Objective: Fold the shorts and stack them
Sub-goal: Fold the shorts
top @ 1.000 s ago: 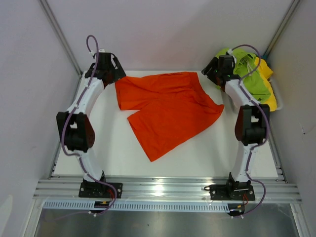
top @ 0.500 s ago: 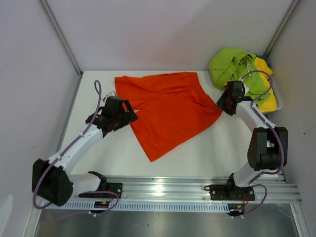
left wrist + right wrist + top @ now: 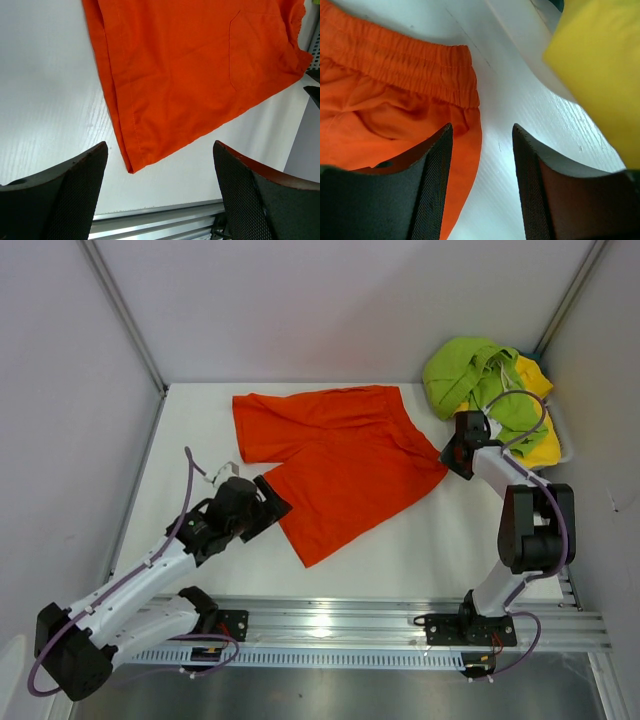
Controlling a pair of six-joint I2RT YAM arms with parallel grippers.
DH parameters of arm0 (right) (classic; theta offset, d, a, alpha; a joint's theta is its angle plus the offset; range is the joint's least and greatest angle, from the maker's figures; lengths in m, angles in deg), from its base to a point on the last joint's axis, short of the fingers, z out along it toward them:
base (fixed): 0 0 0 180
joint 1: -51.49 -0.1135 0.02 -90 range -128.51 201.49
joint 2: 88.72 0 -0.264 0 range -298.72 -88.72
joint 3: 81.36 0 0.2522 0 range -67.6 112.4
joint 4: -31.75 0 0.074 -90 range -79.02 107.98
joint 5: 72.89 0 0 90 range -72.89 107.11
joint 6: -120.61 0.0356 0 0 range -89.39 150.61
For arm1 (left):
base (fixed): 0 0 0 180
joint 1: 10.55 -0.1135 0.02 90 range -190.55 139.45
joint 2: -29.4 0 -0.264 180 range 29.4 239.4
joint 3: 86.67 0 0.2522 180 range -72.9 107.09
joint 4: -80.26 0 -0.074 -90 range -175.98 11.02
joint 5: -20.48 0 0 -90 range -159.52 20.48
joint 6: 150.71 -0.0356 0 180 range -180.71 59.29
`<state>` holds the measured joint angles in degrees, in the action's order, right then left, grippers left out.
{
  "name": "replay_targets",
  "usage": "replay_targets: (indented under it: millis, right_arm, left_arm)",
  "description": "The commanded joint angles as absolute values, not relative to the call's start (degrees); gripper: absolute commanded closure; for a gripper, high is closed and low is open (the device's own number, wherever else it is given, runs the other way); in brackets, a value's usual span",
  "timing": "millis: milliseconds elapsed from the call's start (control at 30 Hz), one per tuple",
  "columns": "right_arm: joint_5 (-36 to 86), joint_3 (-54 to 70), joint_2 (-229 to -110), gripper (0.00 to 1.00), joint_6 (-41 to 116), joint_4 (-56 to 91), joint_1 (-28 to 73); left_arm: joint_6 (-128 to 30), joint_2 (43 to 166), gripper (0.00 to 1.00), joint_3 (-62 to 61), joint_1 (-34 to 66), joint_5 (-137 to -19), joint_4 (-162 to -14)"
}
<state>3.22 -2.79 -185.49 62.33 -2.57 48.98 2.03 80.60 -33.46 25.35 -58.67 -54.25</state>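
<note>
The orange shorts (image 3: 340, 455) lie spread flat in the middle of the white table. My left gripper (image 3: 274, 500) hovers at the near-left leg with its jaws wide open. In the left wrist view the leg's hem corner (image 3: 132, 167) sits between the fingers (image 3: 75, 190), untouched. My right gripper (image 3: 448, 455) is low at the right end of the elastic waistband (image 3: 420, 70), open. The fabric's side edge (image 3: 470, 145) runs up between its jaws, close to the left finger (image 3: 427, 185). Lime green shorts (image 3: 475, 375) and yellow shorts (image 3: 540, 445) are heaped at the back right.
A white basket (image 3: 565, 440) at the back right corner holds the green and yellow shorts, just behind my right gripper. Grey walls close in the table on three sides. An aluminium rail (image 3: 330, 620) runs along the near edge.
My left arm swung from the back-left corner down to the near leg hem. My right arm came off the basket to the waistband end, and its jaws have narrowed.
</note>
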Motion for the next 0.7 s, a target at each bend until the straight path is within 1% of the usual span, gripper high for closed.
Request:
replay_targets:
  millis: [0,233,333,433,467,533,567,600,667]
  right_arm:
    - [0.5,-1.2,-188.0,0.47,62.9,0.8,49.2]
    - [-0.9,-0.7,-190.9,0.47,64.1,4.4,48.8]
    - [-1.1,0.0,-192.3,0.50,64.7,5.4,48.4]
    - [-1.1,-0.1,-192.8,0.58,65.5,6.8,48.1]
    - [-1.2,-0.1,-192.8,0.68,65.6,6.9,48.1]
    - [-1.3,-0.3,-192.8,0.79,66.4,7.3,47.9]
    - [-1.0,-0.4,-192.6,0.96,66.6,7.3,47.9]
    - [-1.1,-0.5,-192.4,1.00,67.1,7.2,47.9]
    - [-1.3,-2.3,-190.8,1.00,68.8,7.3,47.7]
  left_arm:
    - [6.9,82.2,0.13,-33.4,28.0,-56.7,-56.5]
    - [11.3,83.1,0.13,-35.3,30.8,-54.8,-57.9]
    - [13.4,83.7,0.14,-35.3,31.5,-54.3,-56.7]
    - [15.6,84.2,0.14,-36.0,31.9,-54.1,-56.3]
    - [16.0,84.2,0.15,-36.6,32.1,-54.1,-56.6]
    - [17.4,84.7,0.16,-37.2,33.0,-54.3,-57.1]
    - [18.4,84.9,0.16,-37.6,33.7,-54.5,-57.9]
    - [18.9,85.3,0.17,-37.9,34.3,-55.0,-58.1]
    - [20.5,86.5,0.17,-38.0,36.2,-55.4,-58.4]
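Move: The left hand's target, the near corner of the shorts' leg hem, lies about 5 cm back, 4 cm to its right and 11 cm below; the hem's other end is some 20 cm ahead, 9 cm to the left. For the right hand, the side edge just below the waistband's near end is 3 cm ahead, level sideways and 4 cm down; the waistband's far end is roughly 26 cm ahead and 10 cm left, the bin of clothes about 15 cm ahead and 18 cm right. The right hand sinks about 3 cm while easing nearly as far forward onto the side edge of the shorts, then shuts its half-open fingers from midway through and pinches the cloth just below the waistband's near end, the wrist hardly turning. Meanwhile the left hand, still wide open and clear of the cloth, comes down some 4 cm, drifting right and a little back towards the near corner of the leg hem as its fingers tip a few degrees more steeply down. ##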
